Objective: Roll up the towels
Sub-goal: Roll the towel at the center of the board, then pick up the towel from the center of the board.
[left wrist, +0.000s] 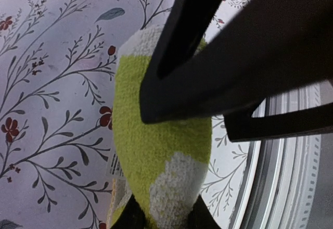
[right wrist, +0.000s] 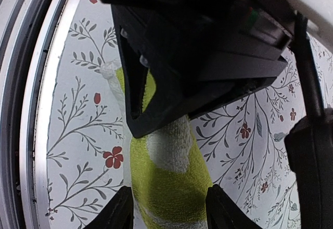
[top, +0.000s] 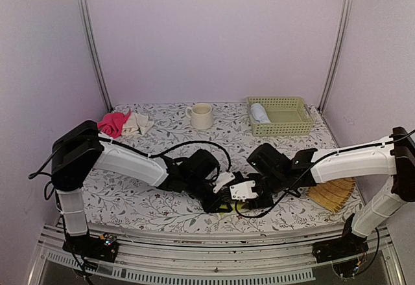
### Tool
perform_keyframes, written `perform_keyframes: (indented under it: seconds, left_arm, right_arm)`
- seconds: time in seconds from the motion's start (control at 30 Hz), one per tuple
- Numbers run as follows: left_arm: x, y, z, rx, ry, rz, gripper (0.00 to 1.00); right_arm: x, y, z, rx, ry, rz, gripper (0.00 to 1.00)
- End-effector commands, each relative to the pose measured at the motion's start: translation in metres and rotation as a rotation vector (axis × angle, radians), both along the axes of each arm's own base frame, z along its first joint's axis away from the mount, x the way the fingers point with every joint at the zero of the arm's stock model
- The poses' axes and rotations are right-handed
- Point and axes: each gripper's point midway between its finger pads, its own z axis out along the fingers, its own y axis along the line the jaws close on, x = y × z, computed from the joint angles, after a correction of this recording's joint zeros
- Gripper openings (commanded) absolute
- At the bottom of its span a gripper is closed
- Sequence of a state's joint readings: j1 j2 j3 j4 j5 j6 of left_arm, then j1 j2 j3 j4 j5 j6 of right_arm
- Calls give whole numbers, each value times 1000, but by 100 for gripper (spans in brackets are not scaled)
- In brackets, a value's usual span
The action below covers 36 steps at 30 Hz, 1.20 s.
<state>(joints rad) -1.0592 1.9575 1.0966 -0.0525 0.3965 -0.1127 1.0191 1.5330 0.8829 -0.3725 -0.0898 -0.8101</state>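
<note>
A yellow-green and cream towel lies rolled into a tight cylinder on the flowered tablecloth, close to the table's front edge. My left gripper is shut on one end of the roll. From the opposite side my right gripper hovers over the other end of the towel, its jaws parted and still short of the roll's cream patch. In the top view both grippers, left and right, meet nose to nose and hide nearly all of the roll. A pale blue towel lies rolled in the green basket.
A cream mug stands at the back middle. A pink cloth and a cream cloth lie at the back left. A yellow woven tray sits under the right forearm. The metal table rail runs right beside the roll.
</note>
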Motion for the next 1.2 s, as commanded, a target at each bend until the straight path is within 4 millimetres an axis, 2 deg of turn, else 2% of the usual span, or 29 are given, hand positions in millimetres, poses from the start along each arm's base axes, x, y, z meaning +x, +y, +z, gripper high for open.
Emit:
perform_keyframes:
  seconds: [0.0,0.47,0.5,0.6,0.7,0.87,0.93,1.1,1.17]
  left_arm:
    - [-20,37,-40,148,102,-16,13]
    - [-21,23,-20,58,123,-79,13]
    - [-20,20,-7,29,110,-88,13]
    - [-20,17,3,1,100,-105,13]
    - [-18,16,8,-14,95,-108,13]
    - [-8,17,13,-19,82,-80,15]
    - [-2,19,14,-15,76,-53,21]
    - [19,35,21,5,25,34,40]
    - [29,41,34,-9,-12,71,46]
  right_arm:
    - [-2,12,-8,16,-7,30,51]
    - [1,19,-33,-24,-37,26,50]
    - [4,18,-36,-33,-46,16,50]
    - [5,16,-42,-52,-48,10,47]
    - [3,15,-45,-58,-36,16,36]
    - [0,13,-49,-81,-13,19,9]
    - [0,12,-49,-85,-7,9,4]
    - [2,7,-39,-82,-10,-25,3]
    - [3,5,-33,-74,-2,-39,3]
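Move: The left gripper still pinches the left part of the towel bundle; the bundle's middle is about 3 cm to its right and 1 cm lower, with the table's near edge roughly 7 cm back, straight behind this gripper. From the open right gripper, the towel's middle is some 3 cm to the left, level front to back, and 4 cm below. The bamboo mat lies about 25 cm to the right of that gripper, 4 cm farther out. Bring the right gripper left about 3 cm and down 2 to 3 cm over the towel, fingers straddling it, then close them to pinch the cloth. Meanwhile keep the left pinch and ease that gripper left; once the right has shut, open the left fingers and go on left with a slight drift forward and up, some 2 cm leftward in all. ##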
